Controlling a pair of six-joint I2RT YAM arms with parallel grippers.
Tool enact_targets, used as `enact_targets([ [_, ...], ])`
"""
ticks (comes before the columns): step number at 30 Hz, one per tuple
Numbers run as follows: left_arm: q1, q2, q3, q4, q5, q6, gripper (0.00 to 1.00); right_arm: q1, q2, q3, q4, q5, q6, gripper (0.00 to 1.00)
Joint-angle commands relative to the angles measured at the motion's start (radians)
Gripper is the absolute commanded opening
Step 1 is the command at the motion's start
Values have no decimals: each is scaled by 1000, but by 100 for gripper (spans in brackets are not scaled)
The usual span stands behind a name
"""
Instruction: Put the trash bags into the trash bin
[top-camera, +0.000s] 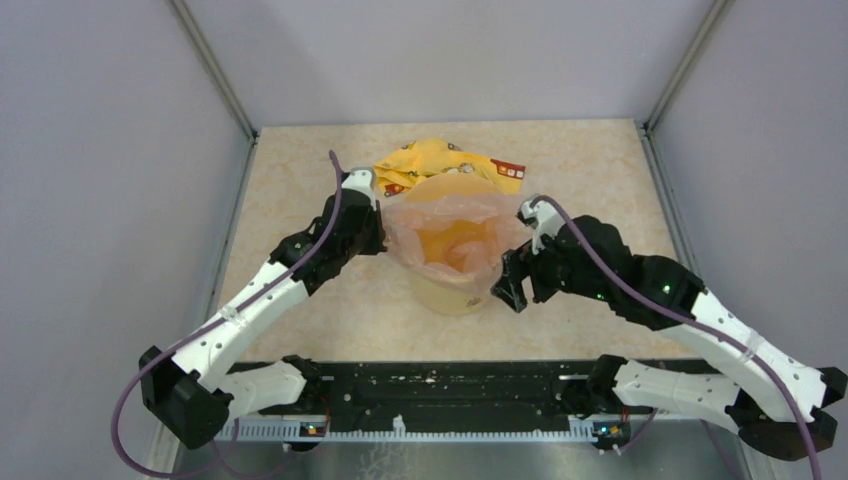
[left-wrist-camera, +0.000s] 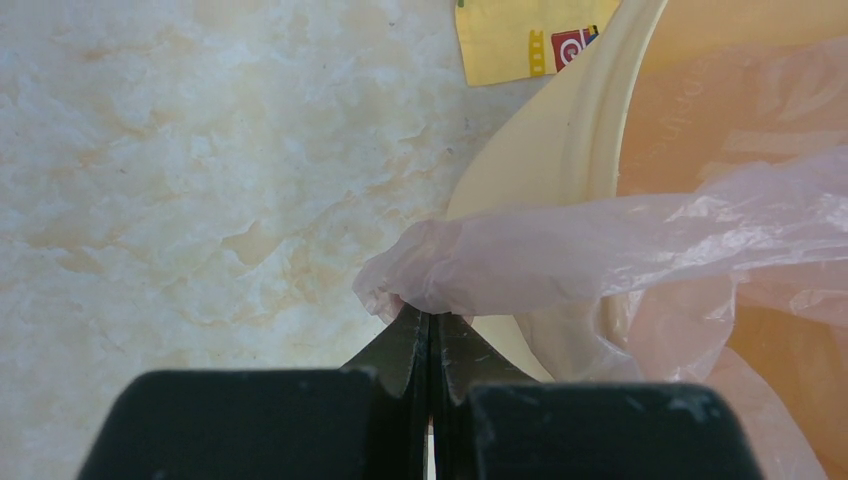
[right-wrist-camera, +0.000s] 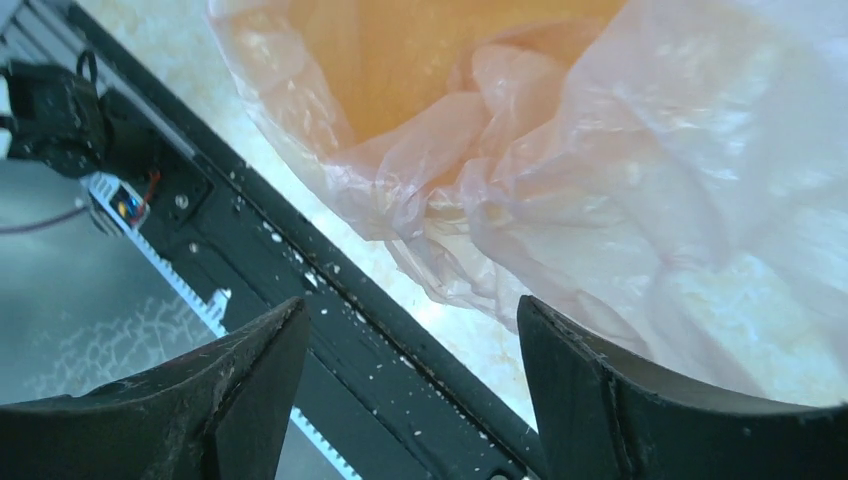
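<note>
The pale pink trash bag (top-camera: 452, 222) lies draped over and into the round pale yellow trash bin (top-camera: 452, 292) at the table's middle. Its edges hang over the rim (left-wrist-camera: 590, 130). My left gripper (top-camera: 383, 232) is at the bin's left side, shut on a bunched corner of the bag (left-wrist-camera: 600, 245), with the tips (left-wrist-camera: 432, 315) pinching the film just outside the rim. My right gripper (top-camera: 508, 290) hangs at the bin's right front, open, with nothing between its fingers (right-wrist-camera: 410, 310). The bag's crinkled folds (right-wrist-camera: 620, 180) are just beyond those fingers, and the bin's orange inside (right-wrist-camera: 400, 60) shows through them.
A crumpled yellow printed wrapper (top-camera: 440, 162) lies behind the bin, touching it, and its corner (left-wrist-camera: 520, 35) shows in the left wrist view. The black rail (top-camera: 440, 382) runs along the near table edge, also below the right gripper (right-wrist-camera: 300, 270). Grey walls stand on three sides.
</note>
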Motion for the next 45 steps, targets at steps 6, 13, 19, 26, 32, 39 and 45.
enact_targets([
  [6,3,-4,50,50,-1,17,0,8,6,248,-227,277,163,75],
  [13,3,-12,56,44,4,23,0,8,35,325,-188,322,109,63],
  [19,3,-10,57,43,8,26,0,9,178,401,-56,247,-104,61],
  [26,3,-13,59,36,9,30,0,8,355,491,52,122,-352,59],
  [32,4,-16,60,35,14,36,0,-2,443,503,59,96,-450,58],
  [39,4,-13,64,35,14,43,0,-16,471,466,69,190,-500,49],
  [45,4,-10,70,34,12,45,0,-41,489,452,81,159,-519,36],
])
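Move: The trash bag's loose right-hand edge lies about 14 cm ahead of the open right hand and 5 cm to its left, nearly level. The trash bin's middle is some 17 cm ahead, 11 cm left and 14 cm below; the yellow bag lies roughly 36 cm ahead, 11 cm left and 25 cm down. From the left hand, still pinching the bag's left edge, that right-hand edge is about 21 cm right, 2 cm ahead and 3 cm higher. The right hand rises rightward, then swings forward-left over the bag's edge, about 11 cm ahead, fingers part-closing. ##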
